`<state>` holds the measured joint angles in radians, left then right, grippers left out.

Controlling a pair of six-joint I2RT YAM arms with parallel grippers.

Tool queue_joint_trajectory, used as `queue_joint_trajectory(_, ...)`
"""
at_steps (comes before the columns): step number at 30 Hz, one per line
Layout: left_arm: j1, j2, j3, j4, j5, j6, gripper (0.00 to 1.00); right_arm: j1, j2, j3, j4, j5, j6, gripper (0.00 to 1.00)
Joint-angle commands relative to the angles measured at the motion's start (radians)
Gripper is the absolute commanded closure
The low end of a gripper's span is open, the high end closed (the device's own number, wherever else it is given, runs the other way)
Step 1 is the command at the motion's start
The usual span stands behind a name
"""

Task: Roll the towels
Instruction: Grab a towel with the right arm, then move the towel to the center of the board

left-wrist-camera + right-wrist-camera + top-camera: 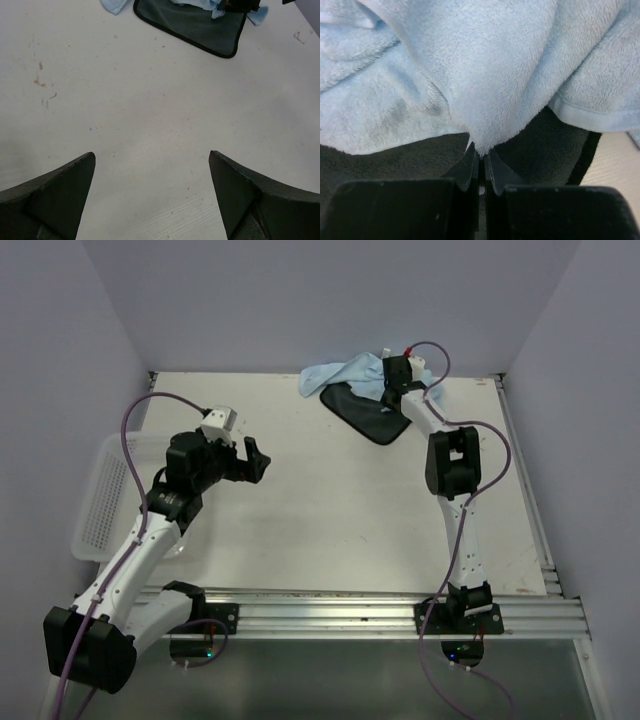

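Note:
Two towels lie at the back of the table. The light blue towel (337, 373) is crumpled and partly overlaps the dark grey towel (365, 415), which lies flat. My right gripper (392, 383) is down on them, and in the right wrist view it (481, 154) is shut on a pinched fold of the light blue towel (485, 75), with the dark grey towel (410, 160) beneath. My left gripper (255, 460) hovers open over bare table at mid-left, far from both towels; its fingers (55, 195) frame empty tabletop, with the dark grey towel (195, 25) at the top edge.
A white mesh basket (100, 502) sits at the table's left edge, beside the left arm. Purple walls enclose the table at the back and sides. A metal rail (360, 612) runs along the near edge.

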<state>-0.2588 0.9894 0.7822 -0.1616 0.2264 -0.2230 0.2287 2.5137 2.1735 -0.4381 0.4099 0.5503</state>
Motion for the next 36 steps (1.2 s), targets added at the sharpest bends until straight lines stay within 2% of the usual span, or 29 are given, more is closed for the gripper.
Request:
queue_joint_trajectory(1, -0.008, -0.011, 0.034, -0.004, -0.007, 0.019, 0.00, 0.001, -0.102, 0.048, 0.029, -0.051, -0.049, 1.00)
queue_joint_trajectory(7, -0.007, -0.028, 0.032, 0.002, 0.004, 0.019, 0.00, 0.009, -0.236, 0.054, -0.011, -0.144, -0.095, 1.00)
queue_joint_trajectory(13, -0.002, -0.051, 0.031, 0.007, -0.010, 0.017, 0.00, 0.043, -0.554, -0.021, -0.083, -0.209, -0.165, 1.00)
queue_joint_trajectory(16, 0.007, -0.067, 0.032, 0.014, -0.012, 0.013, 0.00, 0.050, -0.746, -0.032, -0.259, -0.192, -0.159, 1.00)
queue_joint_trajectory(17, 0.012, -0.074, 0.029, 0.014, -0.013, 0.013, 0.00, 0.050, -0.877, -0.105, -0.267, -0.201, -0.150, 1.00)
queue_joint_trajectory(19, 0.018, -0.083, 0.028, 0.019, -0.022, 0.013, 0.00, 0.050, -1.023, -0.238, -0.255, -0.217, -0.138, 1.00)
queue_joint_trajectory(20, 0.018, -0.083, 0.025, 0.019, -0.031, 0.011, 0.00, 0.049, -1.093, -0.380, -0.231, -0.224, -0.135, 1.00)
queue_joint_trajectory(21, 0.020, -0.084, 0.023, 0.019, -0.032, 0.011, 0.00, 0.050, -1.228, -0.450, -0.223, -0.256, -0.133, 1.00)
queue_joint_trajectory(22, 0.021, -0.083, 0.020, 0.026, -0.027, 0.007, 0.00, 0.049, -1.291, -0.589, -0.203, -0.264, -0.121, 1.00)
queue_joint_trajectory(25, 0.020, -0.074, 0.019, 0.031, -0.012, -0.003, 0.00, 0.050, -1.503, -0.794, -0.176, -0.377, -0.098, 1.00)
queue_joint_trajectory(26, 0.020, -0.067, 0.019, 0.034, -0.003, -0.007, 0.00, 0.049, -1.550, -0.911, -0.182, -0.376, -0.058, 1.00)
queue_joint_trajectory(28, 0.020, -0.063, 0.017, 0.040, 0.005, -0.016, 0.00, 0.049, -1.656, -1.019, -0.200, -0.353, -0.024, 1.00)
queue_joint_trajectory(32, 0.020, -0.045, -0.003, 0.066, 0.036, -0.079, 0.00, 0.050, -1.724, -1.262, -0.223, -0.289, -0.015, 1.00)
queue_joint_trajectory(34, 0.018, -0.029, -0.011, 0.088, 0.050, -0.113, 0.00, 0.049, -1.713, -1.308, -0.231, -0.275, -0.015, 1.00)
queue_joint_trajectory(36, 0.016, 0.001, -0.038, 0.115, 0.079, -0.162, 0.00, 0.050, -1.693, -1.354, -0.229, -0.194, -0.024, 1.00)
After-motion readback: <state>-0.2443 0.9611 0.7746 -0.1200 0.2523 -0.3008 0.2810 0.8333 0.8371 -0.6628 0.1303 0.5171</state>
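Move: My right fingers are already shut on the near edge of the blue towel, whose middle lies about 6 cm ahead, 4 cm left, 3 cm below. The clear near table it goes to is some 36 cm straight back and 4 cm below; the black mat lies under me, its middle 4 cm left, 4 cm below. From my left hand that clear spot is roughly 40 cm right, 6 cm back, 20 cm below. Keeping my pinch on the towel's edge, I whip it with my right hand up off the black mat, rising about 40 cm and increasingly pulling back towards my base, fingers tipping up. Then I sink fast over the clear near table, levelling off the tilt, ending some 37 cm back and still well above the start height, turned about 15 degrees counter-clockwise. ##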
